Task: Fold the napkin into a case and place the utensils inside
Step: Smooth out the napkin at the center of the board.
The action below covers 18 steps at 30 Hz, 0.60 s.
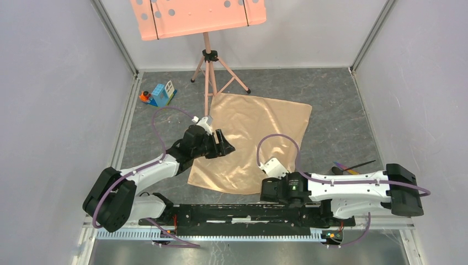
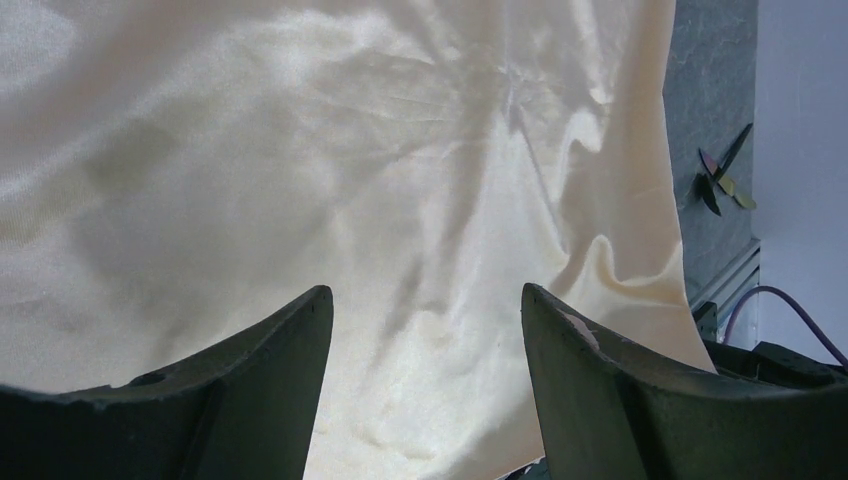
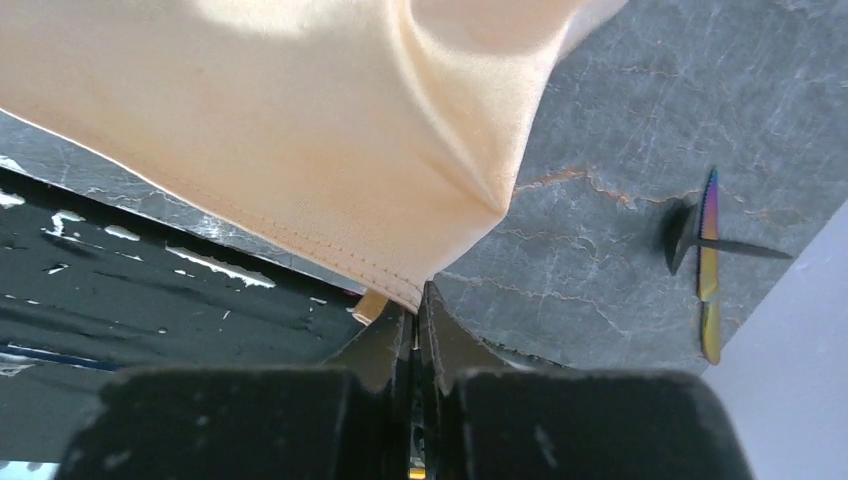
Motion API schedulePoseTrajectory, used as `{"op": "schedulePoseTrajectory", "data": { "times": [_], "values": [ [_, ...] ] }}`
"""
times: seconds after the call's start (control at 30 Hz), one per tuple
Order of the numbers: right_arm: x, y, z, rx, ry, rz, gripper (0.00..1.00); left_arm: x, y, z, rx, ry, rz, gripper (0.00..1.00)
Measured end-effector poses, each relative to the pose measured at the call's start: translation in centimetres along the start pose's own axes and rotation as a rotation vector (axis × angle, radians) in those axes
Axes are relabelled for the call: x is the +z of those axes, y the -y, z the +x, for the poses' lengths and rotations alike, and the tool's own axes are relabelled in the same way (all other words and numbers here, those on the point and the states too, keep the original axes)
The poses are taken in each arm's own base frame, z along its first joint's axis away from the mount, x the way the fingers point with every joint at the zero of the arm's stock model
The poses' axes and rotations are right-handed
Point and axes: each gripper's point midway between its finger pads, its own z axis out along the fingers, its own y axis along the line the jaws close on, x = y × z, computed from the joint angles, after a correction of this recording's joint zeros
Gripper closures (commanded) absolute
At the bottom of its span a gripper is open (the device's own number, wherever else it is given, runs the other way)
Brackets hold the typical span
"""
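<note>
The napkin (image 1: pixel 255 141) is a shiny peach-orange cloth spread flat on the grey table, creased in places. My left gripper (image 1: pixel 221 144) hovers over its left edge, jaws open; the left wrist view shows only cloth (image 2: pixel 330 170) between the fingers. My right gripper (image 1: pixel 264 190) is shut on the napkin's near right corner (image 3: pixel 425 290), pinching the hem at the table's front edge. The utensils (image 1: pixel 353 167), slim black and gold pieces, lie on the table right of the napkin, and they also show in the right wrist view (image 3: pixel 706 260) and in the left wrist view (image 2: pixel 725 178).
A salmon-pink perforated music-stand tray (image 1: pixel 196 16) on a tripod (image 1: pixel 209 72) stands at the back, one leg near the napkin's far left corner. A small blue toy house (image 1: pixel 161 94) sits at the back left. Grey walls enclose the table.
</note>
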Motion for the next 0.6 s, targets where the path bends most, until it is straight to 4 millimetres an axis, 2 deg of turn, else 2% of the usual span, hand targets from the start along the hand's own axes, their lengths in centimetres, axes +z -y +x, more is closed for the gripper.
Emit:
{"op": "schedulePoseTrajectory", "data": {
  "times": [0.07,0.17,0.27,0.33,0.37,0.47,0.53,0.6],
  "values": [
    [-0.6,-0.1,-0.4,-0.006,0.006,0.016,0.97,0.0,-0.2,0.0,-0.001,0.000,-0.009,0.24],
    [-0.8,0.0,-0.5,-0.052,-0.006,0.086,0.82,0.0,-0.5,0.0,-0.003,0.004,-0.024,0.24],
    [-0.6,-1.4,-0.2,-0.090,0.000,0.056,0.51,0.0,-0.7,-0.2,-0.006,0.010,-0.034,0.24],
    [-0.4,-3.6,-0.7,-0.056,0.058,-0.071,0.33,0.0,-0.9,-0.2,-0.008,0.013,-0.042,0.24],
    [-0.7,-4.5,-1.3,-0.022,0.100,-0.141,0.26,0.0,-1.0,-0.3,-0.010,0.013,-0.045,0.24],
    [-2.0,-5.9,-4.5,0.143,0.258,-0.355,0.18,-0.1,-1.4,-0.2,-0.014,0.010,-0.059,0.23],
    [-2.2,-4.8,-7.0,0.266,0.335,-0.413,0.12,-0.1,-1.4,-0.2,-0.016,0.009,-0.062,0.22],
    [-1.3,-2.1,-9.3,0.377,0.384,-0.386,0.12,-0.2,-1.4,-0.2,-0.016,0.010,-0.061,0.20]
  ]
}}
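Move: Just under the right hand, which still pinches the napkin's near right corner, lies the spot on the board meant for that corner: about 3 cm back, 1 cm to the right and 4 cm below. The front edge of the black rail is straight behind the hand by some 5 cm; the utensils lie roughly 22 cm to its right and 8 cm ahead. From the open left hand that spot is about 17 cm back, 26 cm to the right and 6 cm below. Opening its shut fingers almost fully, the right hand lets go of the napkin's near right corner after a small dip, drifting back a couple of centimetres towards the rail. It swings about 8 cm left over the napkin, then goes forward and rises some 4 cm, rolling nearly 40 degrees so that its left side comes up. ##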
